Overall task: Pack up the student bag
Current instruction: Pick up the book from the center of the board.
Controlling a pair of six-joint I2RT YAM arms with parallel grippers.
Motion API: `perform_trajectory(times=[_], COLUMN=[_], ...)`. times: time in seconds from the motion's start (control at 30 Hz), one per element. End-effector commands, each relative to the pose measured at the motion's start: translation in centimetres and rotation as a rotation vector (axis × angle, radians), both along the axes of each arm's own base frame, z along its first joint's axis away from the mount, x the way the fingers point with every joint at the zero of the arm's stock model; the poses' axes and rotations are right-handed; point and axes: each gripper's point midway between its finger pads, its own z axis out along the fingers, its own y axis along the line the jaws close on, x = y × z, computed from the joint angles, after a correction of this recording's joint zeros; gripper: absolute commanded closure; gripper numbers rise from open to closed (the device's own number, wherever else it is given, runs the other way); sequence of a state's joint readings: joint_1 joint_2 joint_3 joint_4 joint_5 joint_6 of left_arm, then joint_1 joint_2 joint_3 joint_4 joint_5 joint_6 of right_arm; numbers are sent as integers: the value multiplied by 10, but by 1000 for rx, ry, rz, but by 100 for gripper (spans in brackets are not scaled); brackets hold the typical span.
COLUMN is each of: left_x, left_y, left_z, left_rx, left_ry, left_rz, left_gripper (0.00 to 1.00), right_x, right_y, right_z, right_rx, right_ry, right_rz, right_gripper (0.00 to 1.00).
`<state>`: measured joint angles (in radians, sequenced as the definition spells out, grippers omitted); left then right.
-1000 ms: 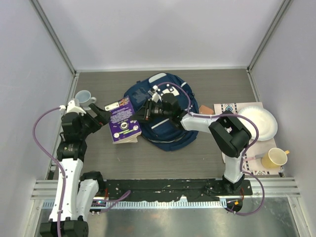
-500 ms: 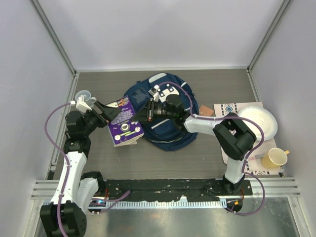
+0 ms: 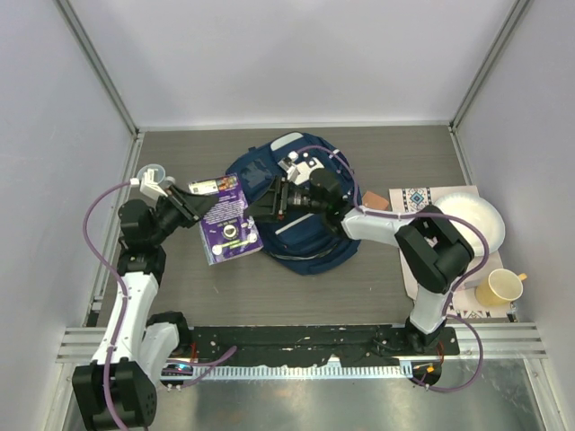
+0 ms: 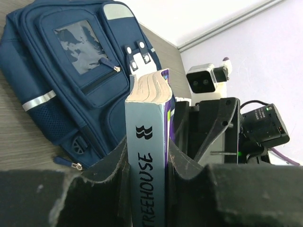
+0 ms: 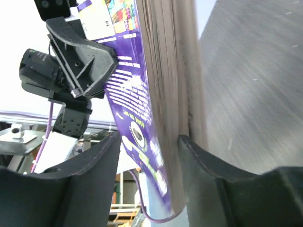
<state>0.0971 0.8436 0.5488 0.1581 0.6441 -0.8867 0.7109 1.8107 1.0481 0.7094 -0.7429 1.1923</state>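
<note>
The student bag [image 3: 310,247], a navy backpack, lies flat mid-table, its front pockets [image 4: 71,61] showing in the left wrist view. A purple book [image 3: 229,224] is held roughly flat just left of the bag. My left gripper [image 3: 199,208] is shut on the book's pale spine [image 4: 147,142], a finger pressed to each side. My right gripper [image 3: 262,205] straddles the book's page edge [image 5: 163,94] from the bag side. Its jaws stand open, with a gap between one finger [image 5: 102,165] and the purple cover.
A pale blue cup [image 3: 153,172] stands at the far left behind my left arm. To the right are a patterned mat [image 3: 415,197], a white plate [image 3: 472,224] and a yellow cup [image 3: 500,287]. Grey walls close in both sides.
My left gripper reached in and closed on the book's spine. My right gripper loosened its hold on the book's page edge. The book shifted slightly right.
</note>
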Motion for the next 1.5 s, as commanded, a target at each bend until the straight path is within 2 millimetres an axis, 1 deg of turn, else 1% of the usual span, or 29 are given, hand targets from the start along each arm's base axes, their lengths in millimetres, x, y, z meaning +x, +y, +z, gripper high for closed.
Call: perform_trajectory(times=[0.0,0.03,0.07,0.1,0.13,0.17,0.2,0.23,0.27,0.3,0.33,0.37,0.43,0.5,0.53,0.6,0.63,0.67,0.7,0.73,0.77,0.83,0.9,1.03,1.17,1.23,1.27,1.37,1.47], left_x=[2,3,6,8,10,13,17,20,22,28,31,34,43,47,52,55,59,60,61,60,62,61,61,61,60,60,59,58,57], left_y=[9,12,18,21,24,28,29,30,30,31,31,30,28,26,23,18,13,10,8,-1,-5,-9,-9,-7,-7,-8,-8,-14,-20], left_z=[20,22,23,30,33,38,41,48,54,55,69,73,83,98,97,106,103,104,108,109,105,106,103,98,90,92,90,96,97], left_rx=[44,48,51,51,50,39,32,20,-9,-36,-61,-83,-140,-184,-199,-225,-233,-239,-247,-263,-270,-290,-307,-322,-338,-352,-356,-352,-352], left_ry=[-78,-76,-76,-88,-97,-100,-102,-125,-130,-124,-177,-189,-209,-249,-245,-270,-261,-264,-283,-284,-274,-280,-287,-291,-278,-288,-286,-309,-318], left_rz=[62,81,126,146,165,195,207,213,219,226,227,227,222,214,209,196,189,185,180,154,148,139,154,185,197,197,195,160,137], left_gripper=[100,100,100,100,100,100,100,100,100,100,100,100,100,100,100,100,100,100,100,100,100,100,100,100,100,100,100,100,100], right_x=[31,34,39,45,41,38,34,26,20,14,4,-1,-15,-22,-26,-31,-30,-32,-30,-30,-29,-24,-21,-12,-5,-1,3,8,16], right_y=[-37,-47,-56,-69,-78,-82,-87,-88,-87,-85,-78,-74,-63,-55,-50,-42,-39,-36,-32,-30,-29,-26,-24,-26,-24,-22,-19,-16,-17], right_z=[11,17,9,-10,-1,1,-4,6,8,6,10,14,11,15,16,19,17,24,18,19,25,24,34,32,37,38,35,35,34], right_rx=[-66,-105,-170,-290,-308,-315,-323,-294,-278,-259,-231,-204,-173,-98,-66,9,20,54,56,68,99,124,172,203,241,251,247,261,267], right_ry=[-106,-143,-152,-132,-185,-191,-180,-172,-161,-150,-109,-104,-72,-35,-29,20,42,53,71,78,72,107,115,152,155,152,170,180,181], right_rz=[-164,-215,-259,-332,-347,-356,-362,-361,-349,-338,-311,-304,-282,-282,-274,-262,-256,-245,-244,-241,-239,-246,-259,-322,-339,-351,-355,-363,-401], right_gripper=[38,36,32,30,28,28,28,27,27,27,27,27,27,27,26,27,27,26,26,26,26,26,26,26,26,26,26,25,25])
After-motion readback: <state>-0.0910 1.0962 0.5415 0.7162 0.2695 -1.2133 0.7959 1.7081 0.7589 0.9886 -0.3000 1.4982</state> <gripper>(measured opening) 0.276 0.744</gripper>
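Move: The purple book hangs in the left grip by its spine, its middle some 5 cm to the right of the left hand, 3 cm back and slightly below. From the right hand, at the book's opposite edge, that middle is about 6 cm left, 2 cm back and slightly below. The backpack's middle lies roughly 12 cm right of the right hand, 3 cm ahead and 16 cm below; the mug is about 23 cm left and 12 cm ahead of the left hand, 20 cm below. The purple book, still pinched at the spine, is carried by the left hand about 6 cm forward and 5 cm up, swinging left then right, rolling so its right side rises. The right fingers, already opening, widen off the other edge; that hand backs right and slightly forward, loops back and left through a dip, then forward, turning some 20 degrees clockwise to stand open at the book's near right corner. ##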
